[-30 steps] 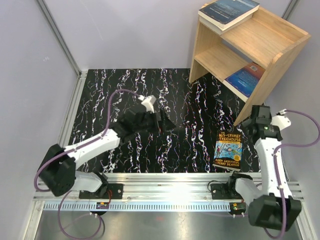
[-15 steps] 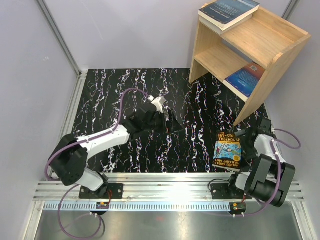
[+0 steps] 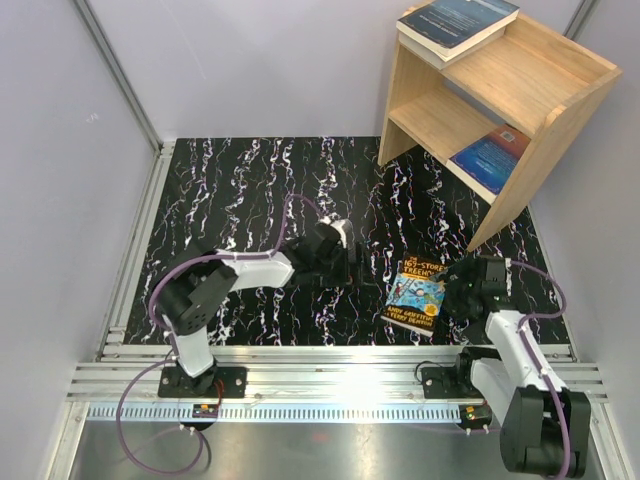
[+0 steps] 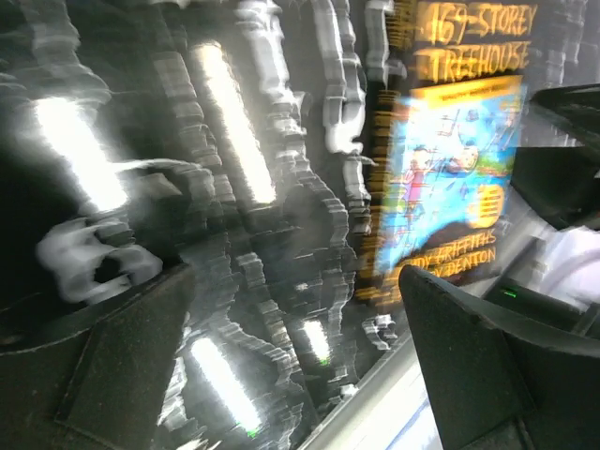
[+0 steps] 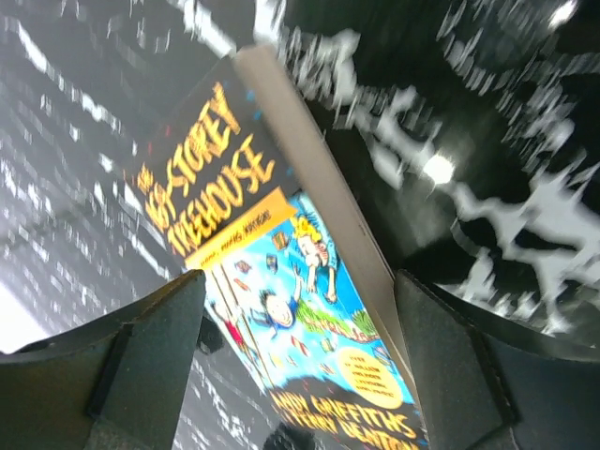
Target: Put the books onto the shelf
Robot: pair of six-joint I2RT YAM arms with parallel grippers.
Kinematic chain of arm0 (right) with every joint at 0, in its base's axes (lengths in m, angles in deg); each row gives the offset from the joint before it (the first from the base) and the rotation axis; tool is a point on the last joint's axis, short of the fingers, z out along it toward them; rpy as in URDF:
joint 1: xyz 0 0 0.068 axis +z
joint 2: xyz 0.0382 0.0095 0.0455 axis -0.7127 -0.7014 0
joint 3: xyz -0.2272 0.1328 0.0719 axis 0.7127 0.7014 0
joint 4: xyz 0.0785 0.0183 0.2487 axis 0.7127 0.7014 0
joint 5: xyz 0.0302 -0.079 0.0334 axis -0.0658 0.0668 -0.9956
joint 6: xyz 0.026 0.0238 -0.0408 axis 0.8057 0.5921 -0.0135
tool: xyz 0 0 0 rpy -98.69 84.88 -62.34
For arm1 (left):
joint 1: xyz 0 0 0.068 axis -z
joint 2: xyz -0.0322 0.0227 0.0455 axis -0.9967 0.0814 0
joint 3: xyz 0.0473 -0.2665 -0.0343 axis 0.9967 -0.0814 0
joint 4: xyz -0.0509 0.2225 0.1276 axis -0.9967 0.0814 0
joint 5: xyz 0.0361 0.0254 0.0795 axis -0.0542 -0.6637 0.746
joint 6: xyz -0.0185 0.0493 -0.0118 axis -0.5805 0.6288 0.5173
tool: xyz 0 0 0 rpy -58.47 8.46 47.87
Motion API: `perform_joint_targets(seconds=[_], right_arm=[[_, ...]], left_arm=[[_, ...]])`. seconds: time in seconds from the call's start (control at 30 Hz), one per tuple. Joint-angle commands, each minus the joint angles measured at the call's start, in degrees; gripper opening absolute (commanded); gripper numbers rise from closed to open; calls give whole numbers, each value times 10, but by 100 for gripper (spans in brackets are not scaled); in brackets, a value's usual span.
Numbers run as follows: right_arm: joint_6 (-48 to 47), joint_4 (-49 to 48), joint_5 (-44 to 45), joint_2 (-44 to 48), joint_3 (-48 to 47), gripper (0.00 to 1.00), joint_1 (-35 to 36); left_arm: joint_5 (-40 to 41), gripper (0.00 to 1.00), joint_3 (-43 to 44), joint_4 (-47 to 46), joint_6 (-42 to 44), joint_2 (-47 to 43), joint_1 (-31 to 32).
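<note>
The blue-yellow "Treehouse" book (image 3: 417,297) (image 5: 281,281) (image 4: 459,169) lies on the black marbled mat near its front edge, turned slightly. My right gripper (image 3: 452,290) (image 5: 300,281) is low at the book's right side, open, its fingers at the right edge of the cover. My left gripper (image 3: 345,262) (image 4: 295,281) is open over bare mat just left of the book, holding nothing. The wooden shelf (image 3: 530,75) stands at the back right. A dark blue book (image 3: 458,22) lies on its top and a blue book (image 3: 490,155) on its lower tier.
A metal rail (image 3: 330,375) runs along the front edge below the mat (image 3: 250,190). Grey walls close in the left, back and right sides. The shelf's side panel (image 3: 520,195) reaches down close to the right arm.
The right arm dropped down to the Treehouse book and the book slid left and turned a little. The left arm stretched right toward it. The right jaws narrowed slightly.
</note>
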Motion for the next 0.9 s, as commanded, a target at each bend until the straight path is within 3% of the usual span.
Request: perform_joint_targets(seconds=[0.0, 0.2, 0.57, 0.87], right_arm=[[53, 13, -17, 45, 19, 87, 33], [85, -22, -31, 91, 63, 78, 88], [124, -67, -41, 164, 54, 56, 127], [143, -132, -23, 133, 84, 45, 171]], left_arm=[[-5, 98, 35, -43, -14, 41, 25], [-5, 97, 62, -57, -31, 100, 44], [-5, 97, 63, -61, -34, 115, 66], [-9, 97, 65, -63, -37, 113, 66]])
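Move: Roughly 9 cm to the right hand's left and 4 cm nearer the base lies the middle of the 169-Storey Treehouse book, flat and a little lower than the fingertips, its right-hand long edge close by them. The near foot of the shelf stands some 5 cm right of that hand and 7 cm ahead. From the left hand the book's middle is about 12 cm right, 6 cm back and 3 cm below. Closing in on the book from both sides, the right hand pushes its page edge about 5 cm left, drawing slightly back, then rises some 2 cm with a small tilt while its fingers close to about half open around that edge, one over the cover and one below. The left hand, fingers still wide, travels about 6.5 cm right to the spine and holds there. ##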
